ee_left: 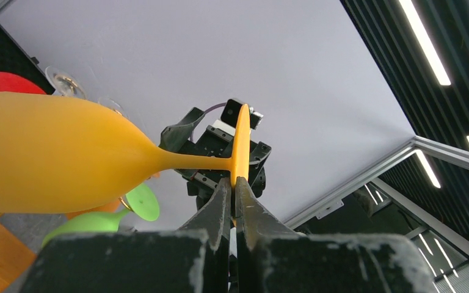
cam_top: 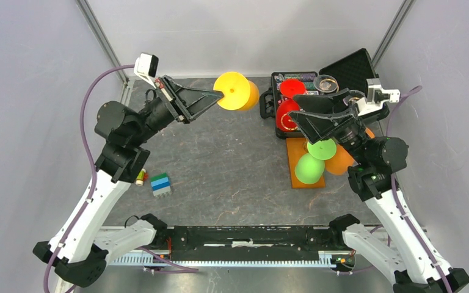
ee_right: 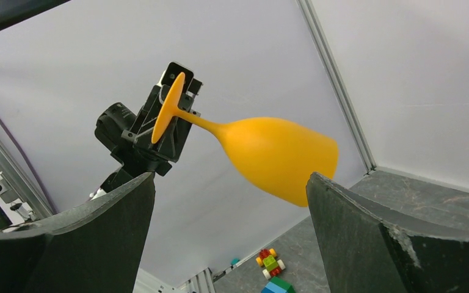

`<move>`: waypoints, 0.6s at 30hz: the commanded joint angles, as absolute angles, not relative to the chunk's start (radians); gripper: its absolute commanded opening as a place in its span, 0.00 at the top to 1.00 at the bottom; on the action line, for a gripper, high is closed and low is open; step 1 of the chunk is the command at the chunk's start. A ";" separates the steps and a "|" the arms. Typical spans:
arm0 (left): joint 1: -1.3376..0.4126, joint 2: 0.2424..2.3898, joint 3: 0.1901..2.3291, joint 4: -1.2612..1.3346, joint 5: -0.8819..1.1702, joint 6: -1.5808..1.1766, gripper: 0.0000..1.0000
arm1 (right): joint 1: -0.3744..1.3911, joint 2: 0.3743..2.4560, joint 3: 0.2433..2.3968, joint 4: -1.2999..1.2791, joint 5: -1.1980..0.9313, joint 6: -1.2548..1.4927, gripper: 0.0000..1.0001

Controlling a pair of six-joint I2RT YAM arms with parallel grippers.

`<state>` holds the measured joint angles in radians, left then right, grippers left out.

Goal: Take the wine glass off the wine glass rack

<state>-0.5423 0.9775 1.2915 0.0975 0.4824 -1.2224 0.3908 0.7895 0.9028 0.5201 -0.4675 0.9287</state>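
Observation:
My left gripper (cam_top: 218, 96) is shut on the flat foot (ee_left: 241, 141) of a yellow-orange wine glass (cam_top: 237, 91), held up in the air on its side at the back centre, its bowl (ee_left: 49, 159) pointing right. The wine glass rack stands at the right on its orange-brown wooden base (cam_top: 294, 154), with a green glass (cam_top: 309, 168) and an orange one (cam_top: 342, 160) still hanging on it. Just above the rack, my right gripper (cam_top: 298, 113) is open and faces the held glass (ee_right: 275, 155), which floats apart from its fingers (ee_right: 122, 207).
An open black case (cam_top: 349, 66) lies behind the rack, where a red glass (cam_top: 292, 87) and clear ones (cam_top: 326, 82) hang too. A stack of blue and green bricks (cam_top: 160, 184) and a small toy car (cam_top: 141, 177) lie at the mat's left edge.

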 commanded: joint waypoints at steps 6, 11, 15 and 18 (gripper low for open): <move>-0.531 0.995 1.392 0.229 0.512 -1.256 0.98 | 0.395 0.772 0.914 0.536 -0.476 0.971 0.02; -0.529 1.041 1.407 0.406 0.540 -1.364 0.98 | 0.396 0.793 0.930 0.584 -0.478 1.026 0.02; -0.525 1.074 1.410 0.493 0.539 -1.417 0.98 | 0.398 0.819 0.948 0.617 -0.488 1.051 0.02; -0.520 1.104 1.421 0.560 0.552 -1.467 0.98 | 0.405 0.828 0.948 0.638 -0.488 1.049 0.02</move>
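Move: Hanging foot-up and aslant from the left hand's closed fingers, the yellow wine glass has its middle about 4 cm ahead, 7 cm to the right and 5 cm below that hand. The open right gripper stands roughly 17 cm to the left hand's right, level with it ahead and some 4 cm lower; the rack is about 25 cm right, 4 cm ahead and 38 cm down. From the right hand, the glass lies about 5 cm ahead, 10 cm left and 3 cm higher. Lifting the already freed wine glass by the rim of its foot, the left hand climbs about 6.5 cm, easing back only slightly, while its wrist tips the fingertips upward some 15 degrees and the bowl swings up towards level. The left fingers keep their pinch; the right gripper stays wide open and nearly in place. ##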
